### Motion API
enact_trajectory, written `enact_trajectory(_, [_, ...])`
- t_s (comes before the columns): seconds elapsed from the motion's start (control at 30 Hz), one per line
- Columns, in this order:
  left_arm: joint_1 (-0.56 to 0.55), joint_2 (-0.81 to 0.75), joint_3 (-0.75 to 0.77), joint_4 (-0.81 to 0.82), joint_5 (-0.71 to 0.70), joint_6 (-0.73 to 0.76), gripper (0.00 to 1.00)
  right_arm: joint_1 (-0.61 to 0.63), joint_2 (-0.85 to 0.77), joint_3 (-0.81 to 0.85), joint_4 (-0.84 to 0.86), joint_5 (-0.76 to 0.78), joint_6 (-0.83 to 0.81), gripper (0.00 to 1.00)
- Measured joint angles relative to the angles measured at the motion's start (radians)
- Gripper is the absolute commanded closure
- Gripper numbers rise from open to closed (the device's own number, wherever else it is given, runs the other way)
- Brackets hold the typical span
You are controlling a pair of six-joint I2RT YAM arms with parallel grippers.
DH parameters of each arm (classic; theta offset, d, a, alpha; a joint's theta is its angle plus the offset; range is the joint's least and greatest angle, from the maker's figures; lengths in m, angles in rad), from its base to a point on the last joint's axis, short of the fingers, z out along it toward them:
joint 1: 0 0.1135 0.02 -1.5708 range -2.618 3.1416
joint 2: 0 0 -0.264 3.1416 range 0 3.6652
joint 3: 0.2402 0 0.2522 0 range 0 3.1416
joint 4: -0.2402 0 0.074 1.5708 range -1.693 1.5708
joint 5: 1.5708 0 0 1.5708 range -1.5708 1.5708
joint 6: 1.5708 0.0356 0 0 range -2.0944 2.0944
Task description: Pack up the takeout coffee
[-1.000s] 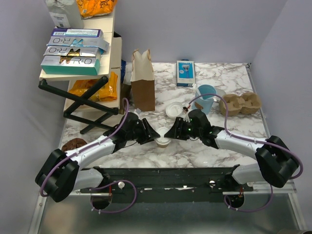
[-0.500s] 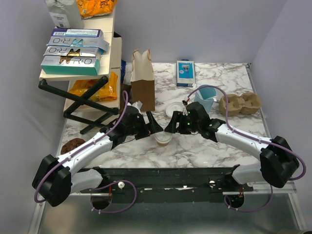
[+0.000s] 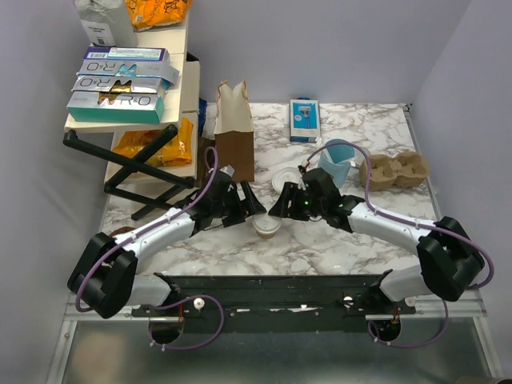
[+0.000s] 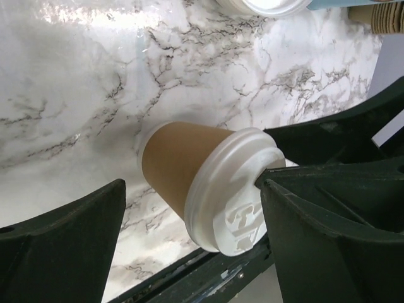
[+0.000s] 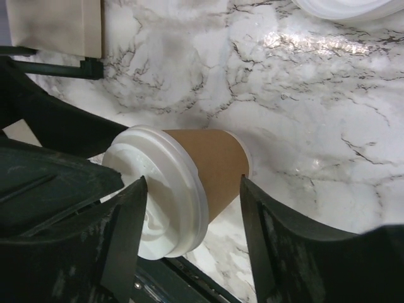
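Note:
The takeout coffee [image 3: 267, 228] is a tan paper cup with its white lid [image 4: 235, 192] on, standing on the marble table [image 3: 320, 248] between the two arms. My left gripper [image 3: 254, 208] hangs just left of and above it, open. In the left wrist view the cup [image 4: 180, 161] sits between those wide jaws, its lid rim against one finger [image 4: 334, 233]. My right gripper [image 3: 281, 210] is just right of the cup, open. In the right wrist view its fingers [image 5: 123, 240] straddle the cup [image 5: 211, 167] with nothing clamped.
A brown paper bag [image 3: 234, 132] stands upright behind the cup. A loose white lid [image 3: 286, 181], a light-blue mug [image 3: 338, 160] and a pulp cup carrier [image 3: 394, 170] lie to the back right. A blue box [image 3: 304, 120] is at the far edge, and a shelf rack [image 3: 128, 96] stands left.
Both grippers have opened wider and drawn up and back a little from the cup. The cup stays in place with its lid on.

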State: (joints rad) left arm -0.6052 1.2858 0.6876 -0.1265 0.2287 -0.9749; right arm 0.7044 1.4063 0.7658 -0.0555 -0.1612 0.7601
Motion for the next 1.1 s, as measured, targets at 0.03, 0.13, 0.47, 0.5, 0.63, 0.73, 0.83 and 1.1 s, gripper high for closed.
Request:
enact_trajectory(0.03, [0.002,0.011,-0.001,0.014,0.005,-0.005,0.13,0.000,0.002,-0.002,0.011,-0.001,0.004,0.40])
enact_trajectory(0.13, [0.003,0.053,-0.008,0.059,0.016,-0.024,0.21,0.000,0.008,-0.011,0.042,-0.005,0.018,0.47])
enact_trajectory(0.47, [0.010,0.073,-0.048,0.189,0.037,-0.114,0.58,-0.008,0.024,-0.046,0.142,-0.019,0.051,0.63])
enact_trajectory(0.5, [0.012,0.073,-0.050,0.200,0.037,-0.118,0.60,-0.012,0.027,-0.048,0.153,-0.019,0.051,0.63])
enact_trajectory(0.63, [0.021,0.077,-0.080,0.250,0.037,-0.141,0.67,-0.021,0.036,-0.068,0.200,-0.019,0.065,0.68])
enact_trajectory(0.73, [0.022,0.077,-0.114,0.305,0.041,-0.160,0.67,-0.025,0.038,-0.088,0.232,-0.019,0.077,0.68])
enact_trajectory(0.83, [0.021,0.073,-0.145,0.349,0.044,-0.171,0.67,-0.025,0.030,-0.117,0.275,-0.023,0.079,0.68])
enact_trajectory(1.1, [-0.030,0.048,-0.161,0.368,0.024,-0.170,0.48,-0.026,-0.023,-0.169,0.314,-0.043,0.025,0.67])
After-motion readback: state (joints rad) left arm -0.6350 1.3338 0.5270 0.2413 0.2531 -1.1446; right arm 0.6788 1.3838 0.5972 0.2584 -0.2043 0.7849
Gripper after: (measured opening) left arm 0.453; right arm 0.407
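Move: The lidded coffee cup stands between the two hands. From the left gripper, the cup's middle is about 4 cm right, 2 cm back and 5 cm below; from the right gripper, about 4 cm left, 2 cm back and 5 cm below. The spare lids lie some 13 cm ahead and 9 cm right of the left hand. The paper bag stands about 18 cm ahead of it and 6 cm to its left. Close both grippers on the lid's rim from opposite sides, one finger over the lid and the other against the cup wall. Bring the left one in about 1.5 cm forward, rightward and down, then ease it back while pressing on rightward; let the right one go 1.5 cm forward and mostly return. Level both hands' fingers by about 10 degrees as they shut, and keep pinching. ##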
